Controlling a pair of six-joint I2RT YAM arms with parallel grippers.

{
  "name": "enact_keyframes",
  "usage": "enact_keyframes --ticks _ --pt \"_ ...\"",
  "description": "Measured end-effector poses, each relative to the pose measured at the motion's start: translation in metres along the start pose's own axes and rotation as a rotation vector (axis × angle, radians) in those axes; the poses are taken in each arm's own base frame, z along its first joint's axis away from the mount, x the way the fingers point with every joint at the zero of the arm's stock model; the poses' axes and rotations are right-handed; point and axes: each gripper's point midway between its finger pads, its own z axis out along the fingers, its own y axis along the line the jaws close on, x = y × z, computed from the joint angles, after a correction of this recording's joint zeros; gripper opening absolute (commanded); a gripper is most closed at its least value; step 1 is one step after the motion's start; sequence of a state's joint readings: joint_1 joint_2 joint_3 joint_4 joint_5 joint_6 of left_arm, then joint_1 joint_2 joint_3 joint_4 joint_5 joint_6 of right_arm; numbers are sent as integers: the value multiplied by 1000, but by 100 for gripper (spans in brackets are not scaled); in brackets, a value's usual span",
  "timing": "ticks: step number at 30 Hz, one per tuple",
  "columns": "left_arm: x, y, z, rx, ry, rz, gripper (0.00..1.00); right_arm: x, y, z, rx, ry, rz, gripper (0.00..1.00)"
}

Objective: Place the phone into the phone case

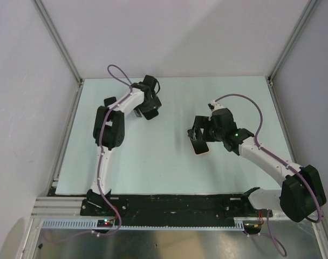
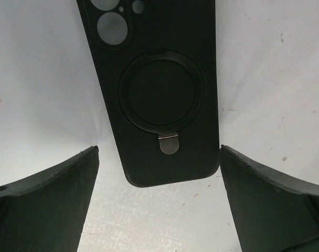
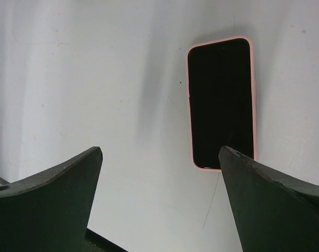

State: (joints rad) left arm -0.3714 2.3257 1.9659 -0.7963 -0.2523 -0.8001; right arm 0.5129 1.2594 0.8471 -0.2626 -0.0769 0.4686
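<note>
The phone case (image 2: 159, 89) is black with a round ring stand and camera cut-outs. It lies back side up on the table, its near end between my left gripper's fingers (image 2: 54, 199). The left gripper (image 2: 158, 148) (image 1: 148, 106) is open and touches nothing. The phone (image 3: 221, 102) (image 1: 200, 149) has a dark screen and a pink rim and lies flat, screen up. My right gripper (image 3: 160, 149) (image 1: 199, 137) hovers over its near end, open, with the phone off towards the right finger (image 3: 269, 199).
The pale table (image 1: 153, 162) is walled by white panels with metal posts at the back corners. A black rail (image 1: 175, 205) runs along the near edge by the arm bases.
</note>
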Motion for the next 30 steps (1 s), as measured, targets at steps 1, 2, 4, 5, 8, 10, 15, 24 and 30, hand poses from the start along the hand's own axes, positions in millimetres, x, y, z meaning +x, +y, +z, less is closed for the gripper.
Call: enact_keyframes --ticks 1,2,4,5,8,10,15,24,30 --pt "0 2 1 -11 5 2 100 0 1 0 -4 1 0 99" --pt "0 2 2 -15 6 3 100 0 2 0 -8 2 0 99" --pt "-2 2 2 -20 7 7 100 0 3 0 -16 2 -1 99" --pt "-4 0 1 -18 4 7 100 0 4 0 -20 3 -1 99" --pt "-7 -3 2 -15 0 7 100 1 4 0 -24 6 -1 99" --pt "-8 -3 4 -19 1 8 99 1 5 0 -28 8 -1 99" --pt "-3 1 9 -44 18 23 93 3 7 1 -42 21 1 99" --pt "2 5 10 -60 36 28 78 3 9 1 -69 33 9 98" --pt "2 5 9 -59 36 28 72 6 8 1 -75 38 11 98"
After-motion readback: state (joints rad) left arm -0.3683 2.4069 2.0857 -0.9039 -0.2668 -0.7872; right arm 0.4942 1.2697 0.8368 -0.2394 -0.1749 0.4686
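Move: The black phone case lies face down just under the left hand, whose open fingers straddle its near end; its middle is about 5 cm ahead, 1 cm left and 2 cm below. A black slab lies some 22 cm left and 4 cm ahead, and the pink-cased phone roughly 16 cm back and 26 cm right. From the right hand the phone case is about 24 cm ahead, 25 cm left and 12 cm below. The left hand sinks about 1 cm and partly closes, pinching the phone case's long edges near its near end. ##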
